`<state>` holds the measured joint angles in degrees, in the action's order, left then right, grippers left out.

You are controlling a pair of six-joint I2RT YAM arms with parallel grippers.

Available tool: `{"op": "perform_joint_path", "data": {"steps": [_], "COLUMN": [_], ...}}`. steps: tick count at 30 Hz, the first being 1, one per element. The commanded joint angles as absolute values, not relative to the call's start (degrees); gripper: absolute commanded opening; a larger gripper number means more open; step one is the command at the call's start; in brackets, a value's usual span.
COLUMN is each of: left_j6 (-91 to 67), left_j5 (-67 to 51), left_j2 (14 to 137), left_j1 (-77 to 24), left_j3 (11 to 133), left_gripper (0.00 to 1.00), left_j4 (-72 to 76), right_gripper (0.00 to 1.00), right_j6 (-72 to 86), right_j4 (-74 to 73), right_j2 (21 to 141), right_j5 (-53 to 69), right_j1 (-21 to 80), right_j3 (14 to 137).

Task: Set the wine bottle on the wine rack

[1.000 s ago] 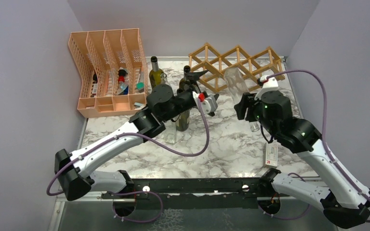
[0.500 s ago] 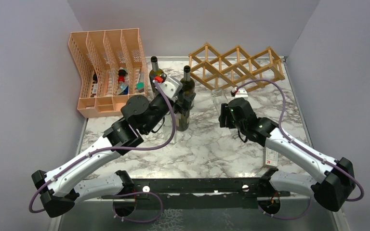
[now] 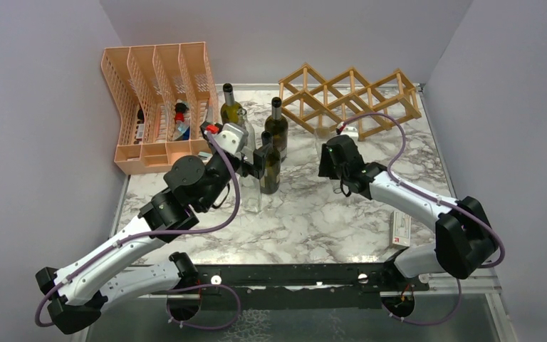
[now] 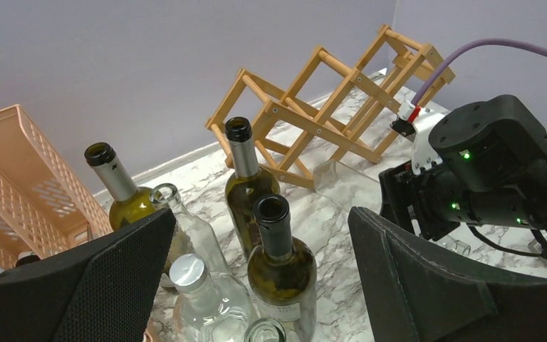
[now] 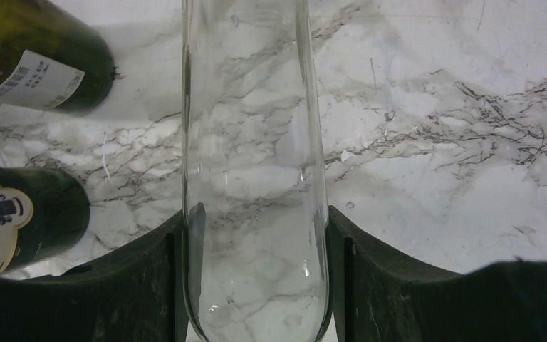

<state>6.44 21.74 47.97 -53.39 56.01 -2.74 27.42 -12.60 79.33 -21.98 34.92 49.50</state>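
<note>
My right gripper (image 5: pixel 255 229) is shut on a clear glass wine bottle (image 5: pixel 253 128), both pads pressed against its sides. Seen from the left wrist, this bottle (image 4: pixel 343 187) hangs low over the marble just in front of the wooden wine rack (image 4: pixel 327 107). From above, the right gripper (image 3: pixel 327 158) sits in front of the rack (image 3: pixel 349 96). My left gripper (image 4: pixel 262 235) is open wide, over a cluster of standing bottles, with a dark green bottle (image 4: pixel 283 260) below the gap between its fingers and untouched. From above, the left gripper (image 3: pixel 256 162) is beside that bottle (image 3: pixel 269 169).
Two more green bottles (image 3: pixel 229 107) (image 3: pixel 276 128) and clear glass bottles (image 3: pixel 251 194) stand close together left of centre. A peach mesh organizer (image 3: pixel 160 100) fills the back left. A small white box (image 3: pixel 401 229) lies near the front right edge. Walls close in on three sides.
The right arm has swung down and left with the clear bottle, from up against the rack to low in front of it. The left arm has drawn back to the left, jaws slightly wider.
</note>
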Motion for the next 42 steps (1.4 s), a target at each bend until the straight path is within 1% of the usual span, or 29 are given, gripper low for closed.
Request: {"op": "perform_joint_path", "data": {"steps": [1, 10, 17, 28, 42], "left_j6": [6.9, 7.7, 7.8, 7.4, 7.3], "left_j5": [23.1, 22.7, 22.6, 21.8, 20.2], "left_j2": [46.8, 46.2, 46.4, 46.4, 45.3], "left_j1": [-53.7, -53.7, -53.7, -53.6, -53.6], "left_j3": [54.7, 53.7, 53.5, 54.3, 56.0], "left_gripper": [0.99, 0.99, 0.99, 0.99, 0.99], "left_j4": [-1.5, -0.6, -0.5, -0.9, -3.3], "right_gripper": [0.01, 0.01, 0.01, 0.01, 0.02], "right_j6": [26.3, 24.4, 26.2, 28.8, 29.8], "right_j4": [-4.5, 2.8, 7.2, 21.4, 26.4], "right_j2": [80.2, 82.7, 87.8, 94.4, 104.6], "right_j5": [-23.4, -21.1, -18.2, -15.9, -14.2], "right_j1": [33.3, 30.6, 27.5, 25.0, 21.9], "right_j3": [52.8, 52.7, 54.6, 55.2, 62.8]}}
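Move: The right hand holds a clear glass wine bottle at its shoulder, base pointing forward, neck back. The opening towards the wine rack's left end lies about 25 cm straight ahead and 2 cm lower. A near green bottle stands some 21 cm to the hand's left, about level with it; a far green bottle stands about 14 cm ahead and 18 cm left. From the empty left hand, that opening is roughly 36 cm ahead, 29 cm right and 30 cm down. The right hand keeps its grip on the clear bottle's shoulder and pushes it base first about 14 cm forward, nearly level, away from beside the near green bottle and in under the wine rack's upper front rail. On the way the wrist tips up and rolls its left side higher, by some 20 degrees in all, with the fingers' opening unchanged. ##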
